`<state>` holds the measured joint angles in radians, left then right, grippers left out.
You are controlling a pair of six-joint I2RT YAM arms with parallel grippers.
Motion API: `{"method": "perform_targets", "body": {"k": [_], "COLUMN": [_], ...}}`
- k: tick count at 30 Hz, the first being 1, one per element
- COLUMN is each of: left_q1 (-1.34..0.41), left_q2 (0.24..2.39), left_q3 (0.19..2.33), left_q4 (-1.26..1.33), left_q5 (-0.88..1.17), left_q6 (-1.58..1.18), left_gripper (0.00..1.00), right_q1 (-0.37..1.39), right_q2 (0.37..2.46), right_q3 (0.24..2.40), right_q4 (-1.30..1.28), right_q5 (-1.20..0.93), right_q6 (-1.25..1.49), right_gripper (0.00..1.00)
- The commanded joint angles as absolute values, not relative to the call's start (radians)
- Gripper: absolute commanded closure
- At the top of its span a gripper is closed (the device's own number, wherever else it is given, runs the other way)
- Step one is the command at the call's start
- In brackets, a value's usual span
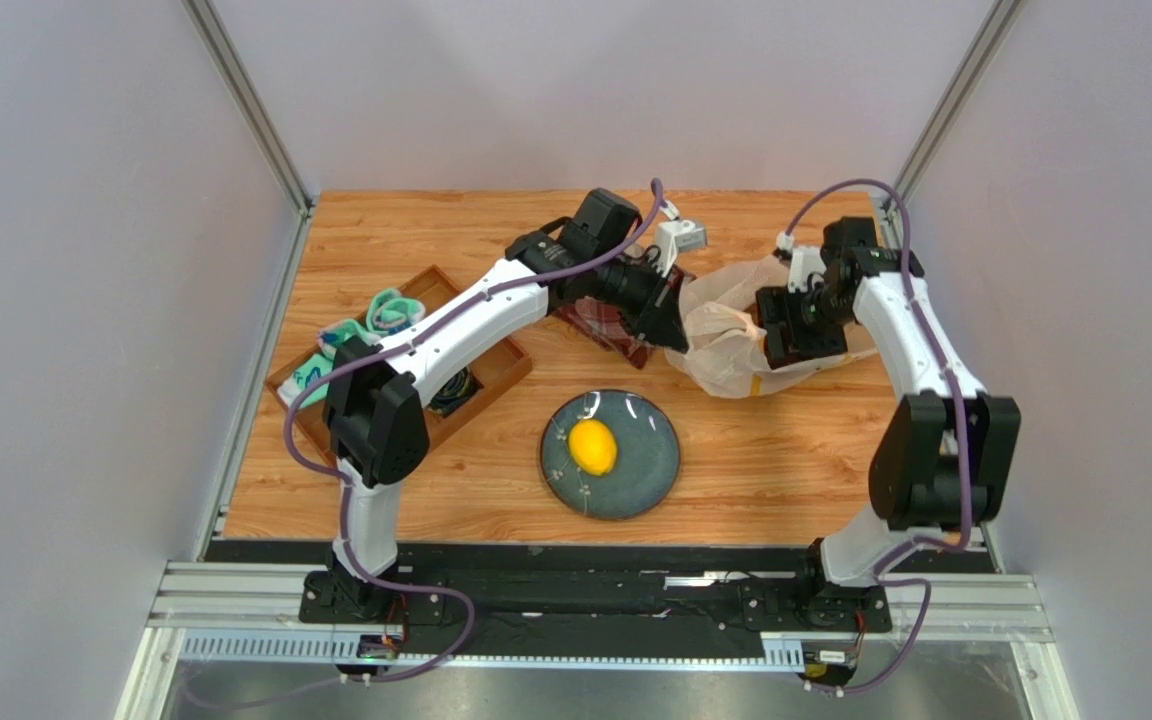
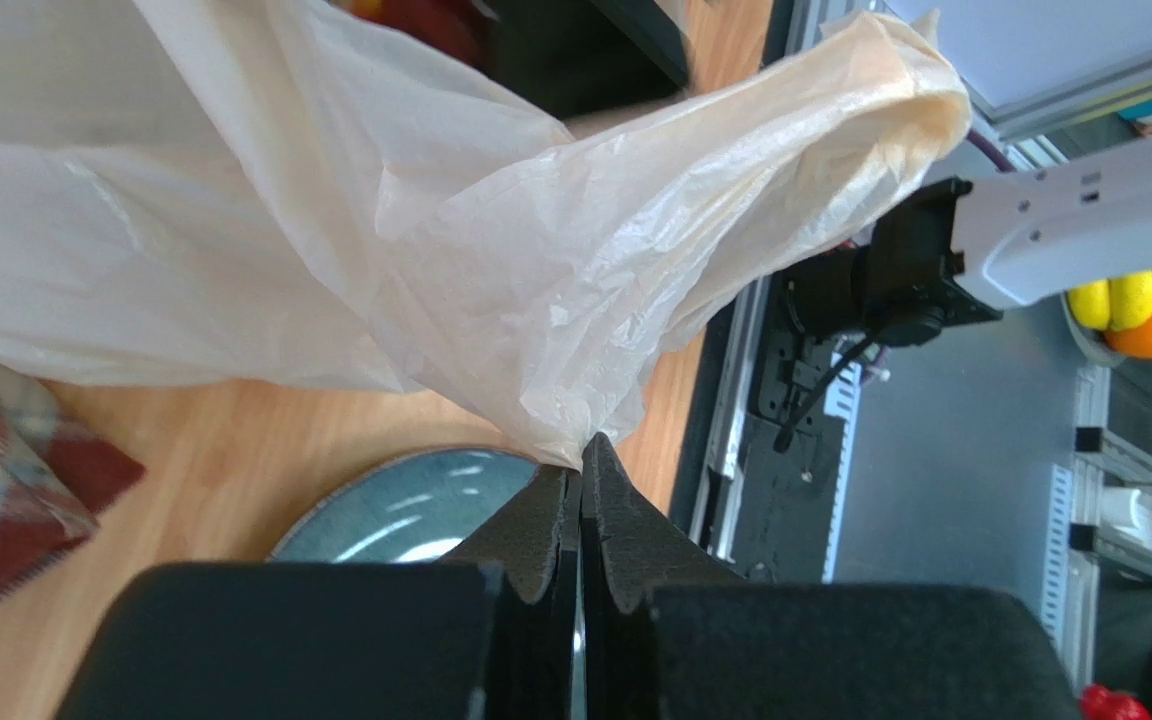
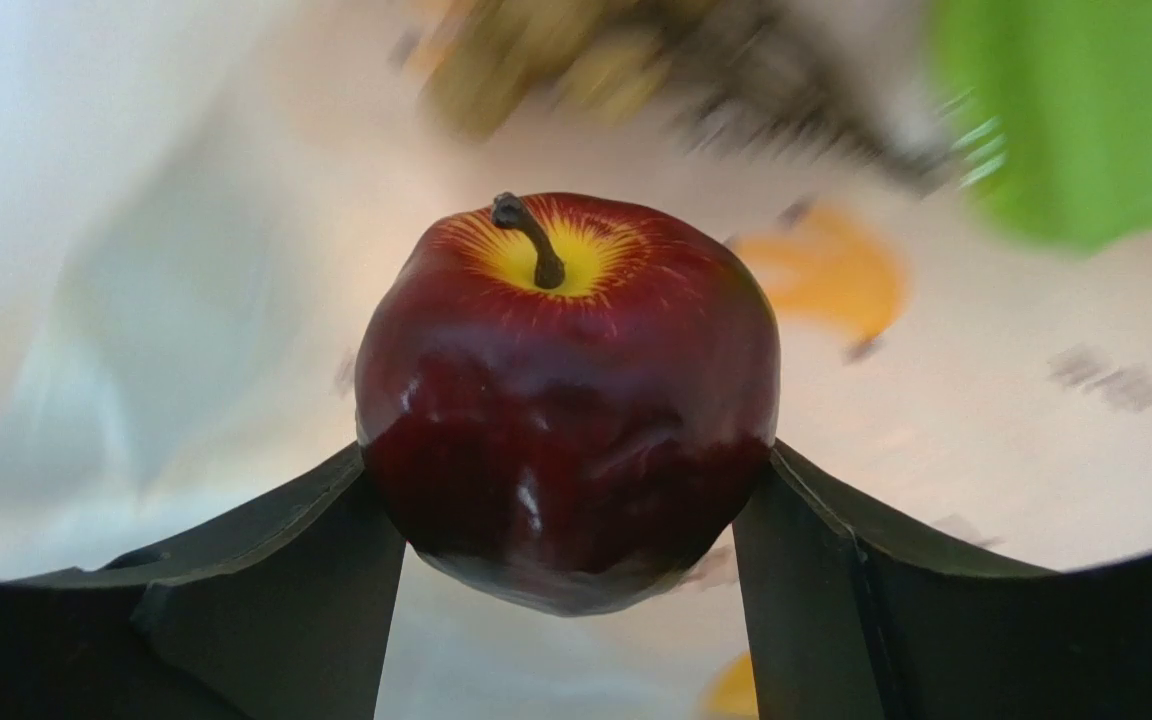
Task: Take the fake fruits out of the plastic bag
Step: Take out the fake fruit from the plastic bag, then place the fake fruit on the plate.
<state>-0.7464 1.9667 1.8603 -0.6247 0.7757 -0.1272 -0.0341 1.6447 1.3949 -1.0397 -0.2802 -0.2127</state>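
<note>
The beige plastic bag [image 1: 717, 323] lies at the back of the table, its mouth pulled up. My left gripper [image 2: 582, 458] is shut on a pinch of the bag's [image 2: 387, 225] edge and holds it off the table. My right gripper [image 3: 567, 450] is inside the bag, its fingers [image 3: 312, 555] pressed against both sides of a dark red round fruit [image 3: 567, 375] with a stem. Behind it are a blurred green piece [image 3: 1078, 105] and a tan-green bunch [image 3: 537, 60]. A yellow lemon [image 1: 593, 446] lies on the blue-grey plate [image 1: 657, 473].
A red plaid cloth [image 1: 597, 323] lies under the left arm next to the bag. A wooden tray [image 1: 500, 368] with coiled black and teal items stands at the left. The plate's rim [image 2: 387, 518] shows just below the left gripper.
</note>
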Motion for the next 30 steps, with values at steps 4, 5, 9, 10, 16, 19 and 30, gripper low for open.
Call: {"method": "perform_targets", "body": {"k": [4, 5, 9, 10, 16, 19, 30], "left_q1": [-0.735, -0.733, -0.73, -0.729, -0.693, -0.681, -0.649], "left_q2": [2.036, 2.034, 2.008, 2.005, 2.057, 2.074, 1.973], "left_q3": [1.976, 1.974, 1.925, 1.919, 1.947, 1.993, 1.924], "left_q4": [-0.637, -0.643, -0.649, -0.649, -0.672, -0.681, -0.669], "left_q5": [0.758, 0.759, 0.764, 0.765, 0.767, 0.759, 0.761], "left_q6": [-0.106, -0.095, -0.083, -0.081, -0.086, -0.068, -0.089], "left_gripper": [1.0, 1.0, 1.0, 1.0, 1.0, 1.0, 1.0], "right_q1": [-0.032, -0.032, -0.031, -0.029, 0.193, 0.38, 0.555], "right_q2": [1.393, 1.299, 1.108, 1.079, 1.009, 1.011, 1.322], "right_q3": [1.261, 1.265, 1.311, 1.345, 1.381, 1.29, 1.155], "right_q4": [-1.256, -1.229, -1.114, -1.098, -1.231, -1.209, -0.799], "right_q5": [-0.42, -0.404, -0.345, -0.351, -0.494, -0.451, -0.304], "right_q6": [-0.382, -0.39, -0.39, -0.391, -0.445, -0.46, -0.42], "right_gripper": [0.57, 0.57, 0.58, 0.58, 0.56, 0.57, 0.51]}}
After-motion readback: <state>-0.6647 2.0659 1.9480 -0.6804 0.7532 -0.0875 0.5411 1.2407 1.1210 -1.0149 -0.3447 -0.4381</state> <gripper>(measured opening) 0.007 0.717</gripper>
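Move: The plate is about 16 cm back and 21 cm left of the right hand, which already grips the apple in the bag, and some 11 cm below; the lemon on the plate is about 15 cm back and 23 cm left. The bag rim in the left fingers is roughly level ahead and 15 cm left, slightly higher; the plaid cloth is 7 cm ahead and 21 cm left. From the left hand, the plate is 15 cm back, 6 cm left and well below. Keep the apple pinched and draw the right hand back about 9 cm, lift it steeply to some 17 cm above its start, then swing it left and lower it towards the plate's right edge, turning the hand about 45 degrees counter-clockwise. Keep the left gripper shut on the bag rim and ease it about 5 cm forward, sinking slightly. ##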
